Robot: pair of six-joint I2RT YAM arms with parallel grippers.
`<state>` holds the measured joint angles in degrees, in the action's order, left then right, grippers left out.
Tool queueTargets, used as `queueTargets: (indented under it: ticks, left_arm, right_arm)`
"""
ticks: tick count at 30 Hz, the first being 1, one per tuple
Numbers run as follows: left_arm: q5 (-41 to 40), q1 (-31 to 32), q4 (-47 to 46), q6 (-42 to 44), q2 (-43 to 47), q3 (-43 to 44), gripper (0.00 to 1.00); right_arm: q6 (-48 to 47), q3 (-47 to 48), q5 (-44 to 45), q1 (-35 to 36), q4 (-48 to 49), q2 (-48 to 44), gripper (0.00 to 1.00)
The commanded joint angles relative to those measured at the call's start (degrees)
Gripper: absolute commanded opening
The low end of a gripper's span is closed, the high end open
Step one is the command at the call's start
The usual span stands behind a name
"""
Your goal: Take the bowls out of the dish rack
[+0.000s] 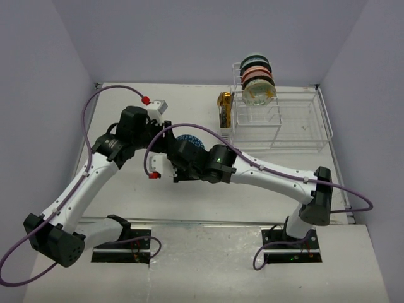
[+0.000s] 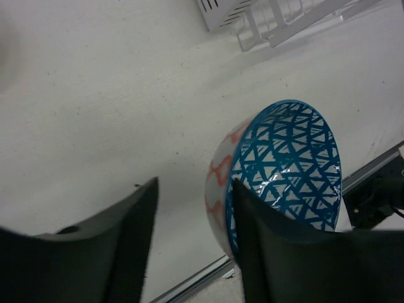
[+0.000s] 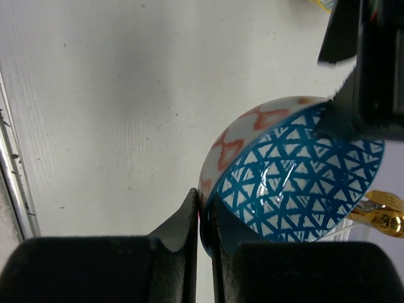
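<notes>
One bowl (image 1: 189,142), blue triangle lattice inside and white with orange marks outside, is held on edge above the table between both arms. My right gripper (image 3: 202,197) is shut on its rim (image 3: 297,189), one finger inside and one outside. My left gripper (image 2: 194,183) straddles the opposite rim of the same bowl (image 2: 290,158). Its right finger lies against the patterned inside, and its left finger stands apart from the outer wall with table showing between. Several more bowls (image 1: 257,79) stand upright in the slots of the white wire dish rack (image 1: 278,120) at the back right.
A gold-brown utensil holder (image 1: 225,104) hangs on the rack's left side and shows in the right wrist view as a gold shape (image 3: 379,214). The rack's corner (image 2: 278,19) appears at the top of the left wrist view. Purple cables loop around both arms.
</notes>
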<state>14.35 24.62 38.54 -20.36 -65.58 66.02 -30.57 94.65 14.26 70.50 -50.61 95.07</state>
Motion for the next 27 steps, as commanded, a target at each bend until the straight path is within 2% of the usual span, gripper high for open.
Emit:
queueTargets:
  ticks: [1, 2, 5, 6, 7, 9, 13, 15, 16, 19, 21, 23, 24, 27]
  left_arm:
    - [-10.46, 1.92, 2.5, 1.55, -1.83, 3.41, 0.41]
    - [-11.53, 2.01, 2.76, 1.46, -2.0, 3.59, 0.35]
    - [-12.59, 2.53, 2.85, 1.55, -3.23, 4.12, 0.34]
    - [-13.2, 2.88, 2.85, 1.64, -3.85, 4.2, 0.3]
    - [-13.64, 3.67, 2.85, 1.64, -4.29, 4.21, 0.25]
    - [-14.08, 4.29, 2.94, 1.64, -5.08, 3.94, 0.0]
    - [-18.12, 4.56, 1.71, 0.42, -4.74, 2.63, 0.0]
    - [-20.84, 4.56, -0.57, -0.99, -3.5, 1.92, 0.0]
    - [-22.07, 4.47, -1.1, -1.52, -3.24, 1.92, 0.0]
    - [-25.59, 4.3, -2.42, -3.28, -3.5, 2.88, 0.0]
    - [-27.0, 3.42, -4.0, -4.42, -4.46, 3.33, 0.0]
    - [-23.86, -1.31, -7.68, -4.86, -5.69, 3.15, 0.0]
    - [-19.49, -6.99, -9.0, -6.0, -6.13, 2.89, 0.0]
    - [-16.98, -14.92, -14.54, -8.89, -8.59, 2.27, 0.0]
  right_arm:
    - [-1.87, 5.36, 5.51, 0.34, -0.71, 1.43, 0.0]
    - [-1.6, 5.89, 5.69, 0.34, -0.89, 1.79, 0.0]
    - [-1.69, 7.65, 5.86, 0.43, -1.16, 2.93, 0.0]
    - [-1.69, 7.91, 6.39, 0.52, -0.03, 3.02, 0.0]
    - [-1.86, 8.09, 6.65, 0.6, 0.33, 3.11, 0.0]
    - [-1.95, 8.7, 8.23, 0.6, 1.21, 3.46, 0.0]
    - [-1.87, 7.48, 9.21, 0.52, 4.81, 3.11, 0.02]
    - [-1.08, 4.94, 10.26, 0.43, 8.4, 1.88, 0.29]
    - [-0.46, 3.88, 10.35, 0.34, 9.38, 1.44, 0.59]
    - [2.25, 0.72, 10.52, -0.45, 12.02, -1.45, 0.99]
    - [3.49, -2.43, 10.61, -1.06, 14.73, -5.3, 0.99]
    - [4.72, -7.52, 10.26, -1.33, 17.55, -8.74, 0.99]
    - [5.16, -9.2, 10.09, -1.5, 20.61, -10.67, 0.99]
    - [8.94, -15.27, 9.99, -1.68, 24.4, -18.06, 0.99]
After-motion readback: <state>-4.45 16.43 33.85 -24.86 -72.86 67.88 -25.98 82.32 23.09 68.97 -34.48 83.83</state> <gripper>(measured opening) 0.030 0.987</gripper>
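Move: The blue-patterned bowl, held by its rim in the right hand, has its middle about 4 cm back and 5 cm right of the left hand point, a couple of centimetres lower; from the right hand it is some 4 cm ahead and 3 cm right. The yellow-centred bowl lies on the table roughly 19 cm ahead and 13 cm left of the left hand, 21 cm below. The cutlery basket stands about 16 cm ahead and 20 cm right of the left hand. Easing forward and down about 2 cm, the left hand shuts its half-open fingers on the blue bowl's far-left rim. Only then does the right hand, still pinching the near rim, open wide, let go and draw off up and to the right. The left hand carries the bowl quickly forward and left towards the yellow-centred bowl, some 8 cm each way, turning about 25 degrees counter-clockwise. ##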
